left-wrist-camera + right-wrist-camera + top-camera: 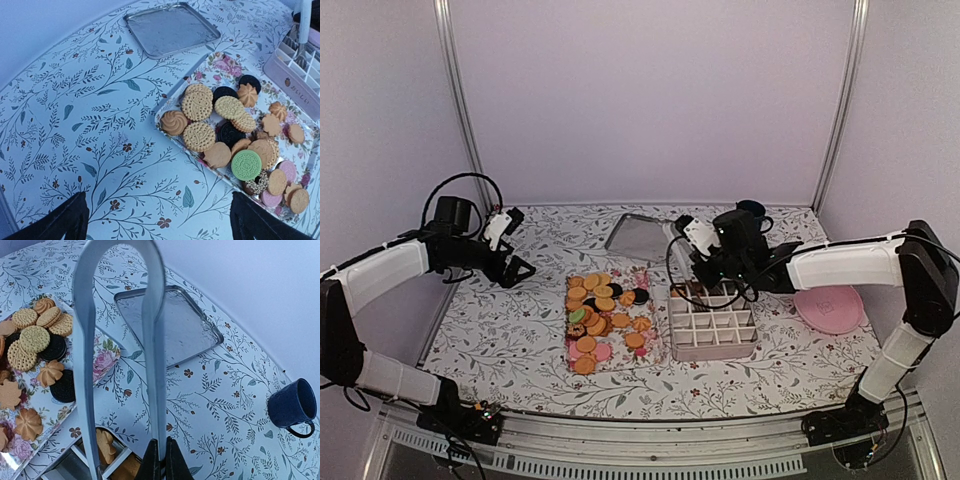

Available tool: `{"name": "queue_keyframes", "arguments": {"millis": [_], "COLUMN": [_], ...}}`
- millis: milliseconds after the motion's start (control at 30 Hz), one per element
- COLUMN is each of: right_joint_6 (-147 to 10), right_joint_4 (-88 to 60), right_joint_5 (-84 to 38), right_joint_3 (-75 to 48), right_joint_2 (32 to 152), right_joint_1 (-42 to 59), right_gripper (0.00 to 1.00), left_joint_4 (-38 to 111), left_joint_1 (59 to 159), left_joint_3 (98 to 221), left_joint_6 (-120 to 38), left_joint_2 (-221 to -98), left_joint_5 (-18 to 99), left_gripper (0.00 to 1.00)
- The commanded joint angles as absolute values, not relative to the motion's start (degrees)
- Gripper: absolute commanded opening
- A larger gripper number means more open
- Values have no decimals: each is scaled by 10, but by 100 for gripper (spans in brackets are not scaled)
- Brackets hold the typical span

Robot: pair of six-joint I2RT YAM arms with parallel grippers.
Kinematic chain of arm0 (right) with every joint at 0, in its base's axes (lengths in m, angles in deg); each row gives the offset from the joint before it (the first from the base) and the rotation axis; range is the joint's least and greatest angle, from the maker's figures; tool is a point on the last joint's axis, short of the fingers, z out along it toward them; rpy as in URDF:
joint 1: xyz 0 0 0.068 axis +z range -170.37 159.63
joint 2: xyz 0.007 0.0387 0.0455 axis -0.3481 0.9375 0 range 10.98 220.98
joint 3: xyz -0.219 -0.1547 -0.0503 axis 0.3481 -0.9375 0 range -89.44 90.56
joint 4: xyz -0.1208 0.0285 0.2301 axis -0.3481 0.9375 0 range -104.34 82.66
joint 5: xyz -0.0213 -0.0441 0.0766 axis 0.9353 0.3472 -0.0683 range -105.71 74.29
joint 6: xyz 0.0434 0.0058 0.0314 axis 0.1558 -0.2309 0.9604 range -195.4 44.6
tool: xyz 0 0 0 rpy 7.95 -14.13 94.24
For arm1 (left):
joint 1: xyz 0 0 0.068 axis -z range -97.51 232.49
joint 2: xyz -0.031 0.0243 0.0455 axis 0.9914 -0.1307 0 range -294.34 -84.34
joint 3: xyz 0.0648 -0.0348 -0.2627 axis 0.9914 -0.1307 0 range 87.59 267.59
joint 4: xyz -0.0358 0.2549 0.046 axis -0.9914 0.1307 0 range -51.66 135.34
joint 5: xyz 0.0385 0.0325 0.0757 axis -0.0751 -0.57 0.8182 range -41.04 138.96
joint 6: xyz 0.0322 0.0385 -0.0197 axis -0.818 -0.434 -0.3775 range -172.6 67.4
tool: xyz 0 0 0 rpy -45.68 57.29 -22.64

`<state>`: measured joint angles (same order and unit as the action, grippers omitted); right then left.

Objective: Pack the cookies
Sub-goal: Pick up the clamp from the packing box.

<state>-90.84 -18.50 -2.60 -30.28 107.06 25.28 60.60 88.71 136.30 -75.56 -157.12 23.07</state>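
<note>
The cookies (605, 312) lie heaped on a flowered rectangular tray (572, 283): mostly golden discs, some dark brown, pink, and one green (246, 165). In the left wrist view the cookies (200, 136) lie ahead and to the right of my left gripper (160, 225), which hangs open over bare tablecloth with nothing between its fingers. My right gripper (160, 462) is shut on one arm of a pair of metal tongs (152, 340), whose other arm stands free to the left. It hovers at the far edge of a divided white box (712, 326). A golden cookie (106, 445) lies in one compartment.
A square metal tray (640, 238) lies at the back centre. A dark blue mug (292, 405) stands behind the right arm, and a pink plate (830, 308) sits to the right of the box. White walls enclose the flowered tablecloth on three sides.
</note>
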Motion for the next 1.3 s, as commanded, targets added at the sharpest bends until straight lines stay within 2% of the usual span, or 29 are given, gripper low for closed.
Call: {"name": "queue_keyframes", "arguments": {"millis": [0,467,767,1267], "right_joint_6": [-860,-805,-789,-763], "right_joint_4": [-270,-394,-409,-452], "right_joint_5": [-16,23,34,67], "right_joint_3": [-337,-415,-434,-456], "right_joint_2": [1036,980,983,906], "right_joint_1": [258,262,261,262], "right_gripper": [0,0,0,0], "left_joint_4": [618,630,631,634], "left_joint_1": [894,905,929,969], "left_joint_3": [1377,1392,1404,1421], "left_joint_6": [-764,-775,-772,-769], "left_joint_2": [-1578,-1594,-1613,-1637], "left_joint_5": [236,247,248,243], "left_gripper": [99,99,99,99]}}
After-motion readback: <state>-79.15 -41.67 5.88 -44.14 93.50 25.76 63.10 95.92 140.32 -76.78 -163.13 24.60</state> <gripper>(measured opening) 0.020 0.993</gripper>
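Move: The right hand already holds the clamp over the back-left part of the packing box, whose middle lies about 5 cm back, 4 cm right and 11 cm below it. From this hand the silver tray is roughly 22 cm ahead and 11 left, the mug 23 ahead and 16 right, and the cookie plate some 17 left and 4 back. From the left hand the box lies about 38 cm right and 4 back. Upwards in two stages with a short pause between, the right hand draws the held clamp out of the packing box, rising about 9 cm and drifting 4 cm to the right. Its shut fingers keep their pinch while the wrist turns some 30 degrees, left side rising and fingertips tipping up. Meanwhile the open left hand eases about 4 cm right towards the cookie plate, sinking slightly. ##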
